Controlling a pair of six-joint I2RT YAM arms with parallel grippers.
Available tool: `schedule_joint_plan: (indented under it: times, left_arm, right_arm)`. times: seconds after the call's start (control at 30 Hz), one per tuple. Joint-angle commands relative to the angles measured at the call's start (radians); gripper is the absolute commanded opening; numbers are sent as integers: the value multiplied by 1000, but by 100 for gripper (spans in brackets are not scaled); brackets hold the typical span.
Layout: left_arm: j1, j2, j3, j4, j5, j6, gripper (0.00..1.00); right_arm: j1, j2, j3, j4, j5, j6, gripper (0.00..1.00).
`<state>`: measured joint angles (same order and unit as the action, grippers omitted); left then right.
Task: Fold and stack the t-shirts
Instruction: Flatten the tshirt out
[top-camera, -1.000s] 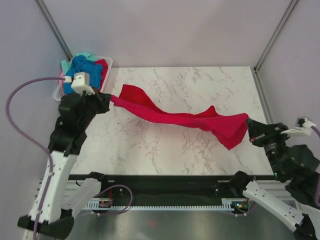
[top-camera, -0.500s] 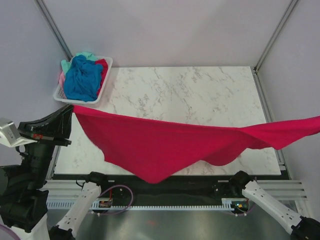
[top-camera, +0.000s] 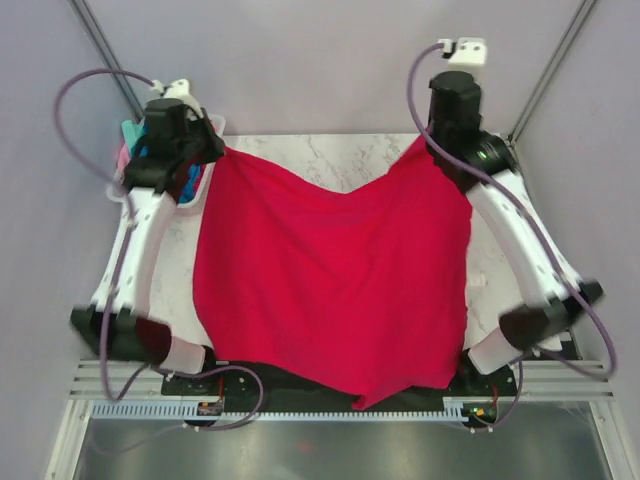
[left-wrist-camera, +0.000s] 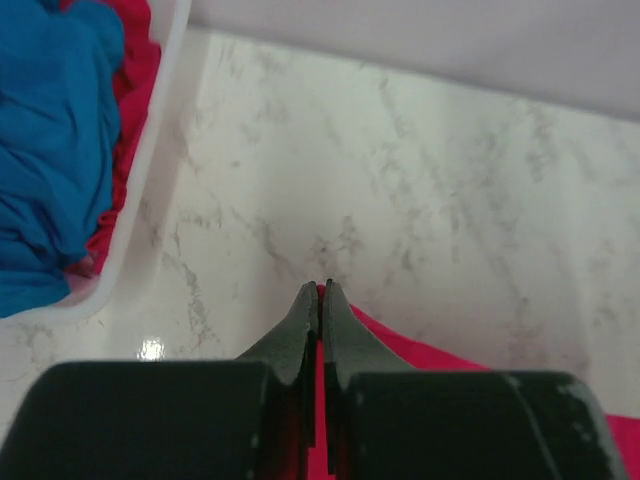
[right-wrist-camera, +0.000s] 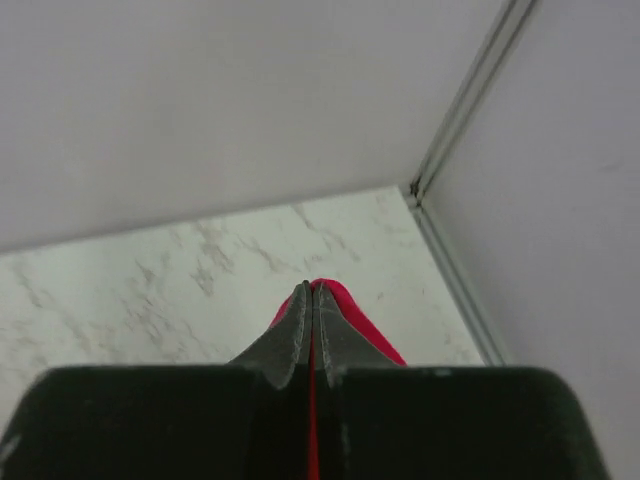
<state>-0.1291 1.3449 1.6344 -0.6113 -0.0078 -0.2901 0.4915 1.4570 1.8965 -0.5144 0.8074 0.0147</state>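
A crimson t-shirt (top-camera: 330, 280) is stretched wide between both arms, from the far part of the marble table (top-camera: 330, 160) to past its near edge. My left gripper (top-camera: 213, 150) is shut on its far left corner, and red cloth (left-wrist-camera: 410, 343) shows between and beside the closed tips (left-wrist-camera: 322, 290). My right gripper (top-camera: 428, 148) is shut on the far right corner, with red cloth (right-wrist-camera: 356, 316) peeking past the closed tips (right-wrist-camera: 313, 290). The top edge sags between the two grips. More t-shirts, a blue one (left-wrist-camera: 50, 150) and a red one (left-wrist-camera: 135, 80), lie in the basket.
The white slatted basket (left-wrist-camera: 160, 130) stands at the table's far left corner, just left of my left gripper and largely hidden by that arm in the top view. Grey walls and a metal corner post (right-wrist-camera: 470, 100) close in the far side.
Both arms have swung from the near outer sides to the far end of the table. They carried the crimson shirt with them, and it has opened from a stretched band into a wide sheet.
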Motion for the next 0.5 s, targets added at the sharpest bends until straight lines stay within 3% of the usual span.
schedule_joint_plan:
  times: [0.0, 0.03, 0.07, 0.1, 0.13, 0.17, 0.2, 0.3, 0.33, 0.47]
  left_arm:
    - [94, 297, -10, -34, 130, -12, 3]
    - [103, 368, 54, -68, 153, -21, 9]
    - [117, 490, 91, -93, 204, -24, 47]
    - [118, 531, 151, -111, 222, -24, 62]
    - [118, 557, 166, -119, 242, -17, 70]
    - [117, 571, 173, -119, 252, -17, 98]
    - [115, 571, 171, -116, 232, -18, 100]
    - [111, 525, 138, -107, 197, 0, 100]
    - [108, 507, 122, -101, 189, 5, 100]
    - [92, 407, -13, -26, 161, 12, 100]
  right_arm:
    - [-201, 268, 34, 11, -194, 85, 0]
    - [-212, 454, 94, -10, -233, 87, 10]
    - [-226, 556, 291, -112, -256, 87, 28]
    - [-229, 653, 412, -174, -275, 82, 63]
    - [-231, 815, 634, -227, -269, 79, 79]
    - [-231, 869, 706, -287, -270, 80, 88]
    - [-231, 903, 736, -286, -280, 79, 98]
    - [-232, 764, 517, -150, -304, 94, 98]
    - [-234, 717, 340, -71, -316, 100, 98]
    - [-252, 545, 29, -16, -388, 183, 98]
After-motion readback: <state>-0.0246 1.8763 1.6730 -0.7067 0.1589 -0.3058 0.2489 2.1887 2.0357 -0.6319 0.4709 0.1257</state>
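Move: Each hand still pinches a far corner of the t-shirt high over the table. The bare table for the left hand's corner lies about 10 cm ahead of that hand and some 35 cm below; the basket stands roughly 9 cm ahead, 16 cm to its left and 27 cm below. For the right hand the laying place is about 20 cm ahead, 2 cm left and 44 cm down, with the far table edge roughly 24 cm straight ahead. Both hands whip the spread t-shirt down and forward onto the far table, the left dropping about 28 cm beside the basket and reaching 9 cm out, the right dropping some 33 cm and reaching 22 cm out, both tipping their fingers about 40 degrees further down. On the way down the fingers spring wide open and let go of the corners, then the left hand lifts about 5 cm and the right draws back about as far, both staying open above the fabric. ##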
